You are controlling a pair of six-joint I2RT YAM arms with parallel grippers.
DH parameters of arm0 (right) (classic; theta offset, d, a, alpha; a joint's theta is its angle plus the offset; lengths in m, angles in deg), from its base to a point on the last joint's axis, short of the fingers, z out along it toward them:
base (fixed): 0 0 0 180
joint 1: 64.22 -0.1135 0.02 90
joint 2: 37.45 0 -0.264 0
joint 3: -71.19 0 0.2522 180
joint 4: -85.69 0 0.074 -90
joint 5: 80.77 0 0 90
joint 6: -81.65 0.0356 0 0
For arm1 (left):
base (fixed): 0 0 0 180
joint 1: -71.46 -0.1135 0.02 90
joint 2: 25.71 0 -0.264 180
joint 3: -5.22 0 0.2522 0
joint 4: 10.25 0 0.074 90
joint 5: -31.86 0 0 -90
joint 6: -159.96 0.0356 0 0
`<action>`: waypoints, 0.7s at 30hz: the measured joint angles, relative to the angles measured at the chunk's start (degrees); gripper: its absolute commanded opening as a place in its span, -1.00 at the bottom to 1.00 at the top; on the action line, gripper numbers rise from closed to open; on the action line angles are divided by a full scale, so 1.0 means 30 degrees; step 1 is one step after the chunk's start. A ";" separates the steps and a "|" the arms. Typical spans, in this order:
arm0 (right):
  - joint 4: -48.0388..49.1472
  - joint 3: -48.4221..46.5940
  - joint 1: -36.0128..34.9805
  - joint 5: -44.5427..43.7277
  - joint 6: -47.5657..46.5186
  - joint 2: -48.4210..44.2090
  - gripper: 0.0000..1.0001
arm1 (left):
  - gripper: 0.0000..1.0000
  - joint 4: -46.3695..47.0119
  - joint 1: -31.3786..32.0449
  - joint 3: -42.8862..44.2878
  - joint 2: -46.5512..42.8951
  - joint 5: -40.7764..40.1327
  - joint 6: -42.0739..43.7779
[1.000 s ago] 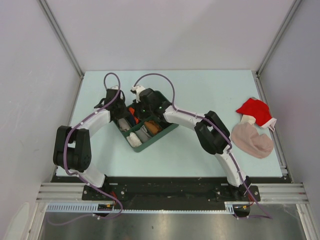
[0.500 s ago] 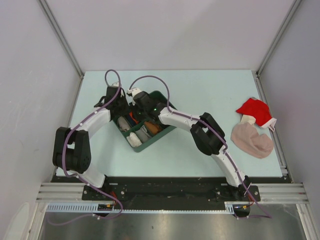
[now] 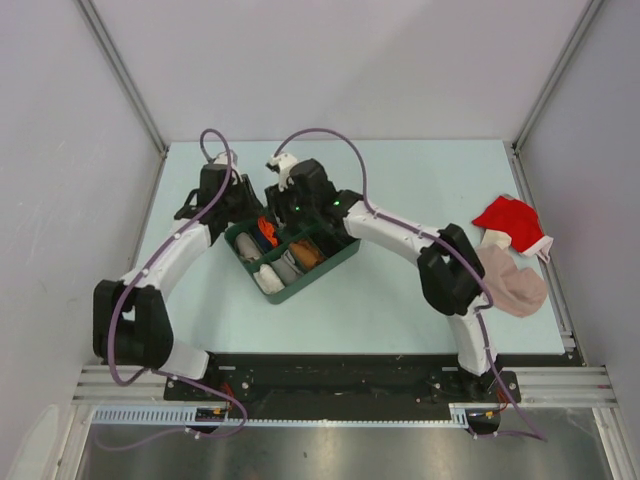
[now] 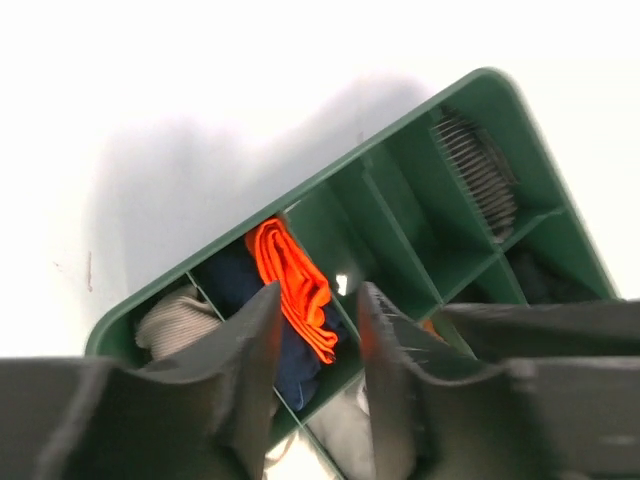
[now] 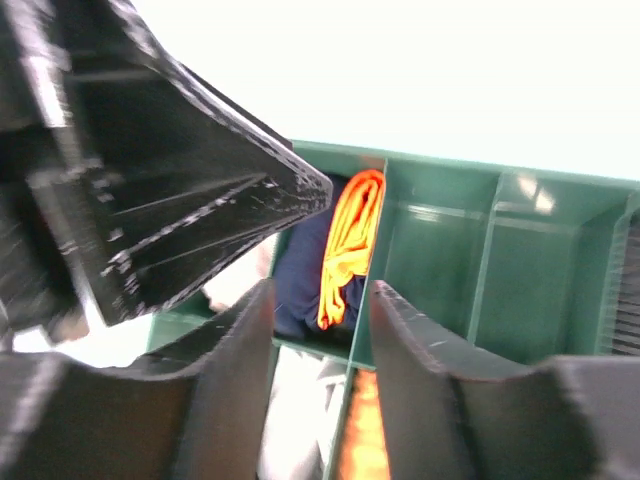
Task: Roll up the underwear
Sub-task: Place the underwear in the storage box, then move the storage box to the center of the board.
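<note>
The underwear (image 3: 265, 234) lies bunched as a navy roll with an orange band in a far-left compartment of the green tray (image 3: 336, 262). In the left wrist view the underwear (image 4: 296, 292) shows just beyond my left gripper (image 4: 318, 300), whose jaws stand apart with nothing between them. In the right wrist view the underwear (image 5: 340, 250) sits in its compartment past my right gripper (image 5: 322, 300), also open and holding nothing. From above, the left gripper (image 3: 238, 212) and right gripper (image 3: 286, 214) hover close together over the tray's far-left corner.
Other compartments hold pale rolled cloths (image 3: 272, 276) and an orange-brown one (image 3: 307, 255); some compartments (image 4: 420, 230) show bare floor. A red cloth (image 3: 510, 222) and a beige-pink cloth (image 3: 512, 286) lie at the table's right edge. Enclosure walls surround the table.
Both grippers have opened and drawn back up out of the tray toward the far side. The underwear stays in its compartment. The right arm's elbow has swung to the right.
</note>
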 measured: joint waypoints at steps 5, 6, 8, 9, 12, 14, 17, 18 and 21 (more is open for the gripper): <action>-0.0984 0.0350 0.1202 0.4284 -0.3177 -0.2463 0.35 | 0.37 -0.0044 -0.0168 -0.0168 -0.2397 0.0386 0.0903; -0.1552 0.0350 0.1566 0.5486 -0.4124 -0.2914 0.40 | 0.44 -0.0015 -0.0255 -0.0393 -0.3016 0.0503 0.1035; -0.2761 0.0350 0.2229 0.7125 -0.5712 -0.3577 0.46 | 0.58 0.0044 -0.0495 -0.1093 -0.4255 0.0612 0.1195; -0.3504 0.0350 0.2572 0.7730 -0.6470 -0.3891 0.56 | 0.62 0.0058 -0.0656 -0.1603 -0.4954 0.0685 0.1275; -0.5311 0.0772 0.3592 0.8582 -0.8451 -0.4787 0.99 | 0.82 -0.0044 -0.1180 -0.3191 -0.6849 0.0874 0.1282; -0.6069 0.1923 0.4408 0.8677 -0.9646 -0.5901 0.99 | 0.93 -0.0219 -0.1603 -0.4204 -0.8000 0.1086 0.1224; -0.6579 0.3942 0.5741 0.8480 -1.0528 -0.8000 0.99 | 1.00 -0.0408 -0.2331 -0.5734 -0.9683 0.1508 0.0896; -0.6615 0.4677 0.6266 0.8429 -1.0703 -0.8794 0.99 | 1.00 -0.0474 -0.2572 -0.6200 -1.0236 0.1683 0.0692; -0.6535 0.6506 0.8298 0.8400 -1.0848 -1.1307 0.99 | 1.00 -0.0539 -0.3213 -0.7388 -1.1562 0.2310 -0.0015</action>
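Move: The rolled underwear, navy with orange, already lies in its box compartment about 10 cm below both hands. It is some 3 cm to the right of the left hand and about level with it, and 3 cm to the left of the right hand. From the underwear, the beige roll sits 5 cm left and 4 cm back, the grey roll 7 cm right and 9 cm back, and the brown roll 12 cm right and 6 cm back. The underwear is left in the box as both empty hands clear it, part-open fingers spreading wide. The right hand swings about 23 cm right past the box's far end and rises some 10 cm, yawing counter-clockwise and then partly back. The left rises about 6 cm, then draws back 10 cm and 5 cm left while sinking a little; both hands' tips tilt up. ##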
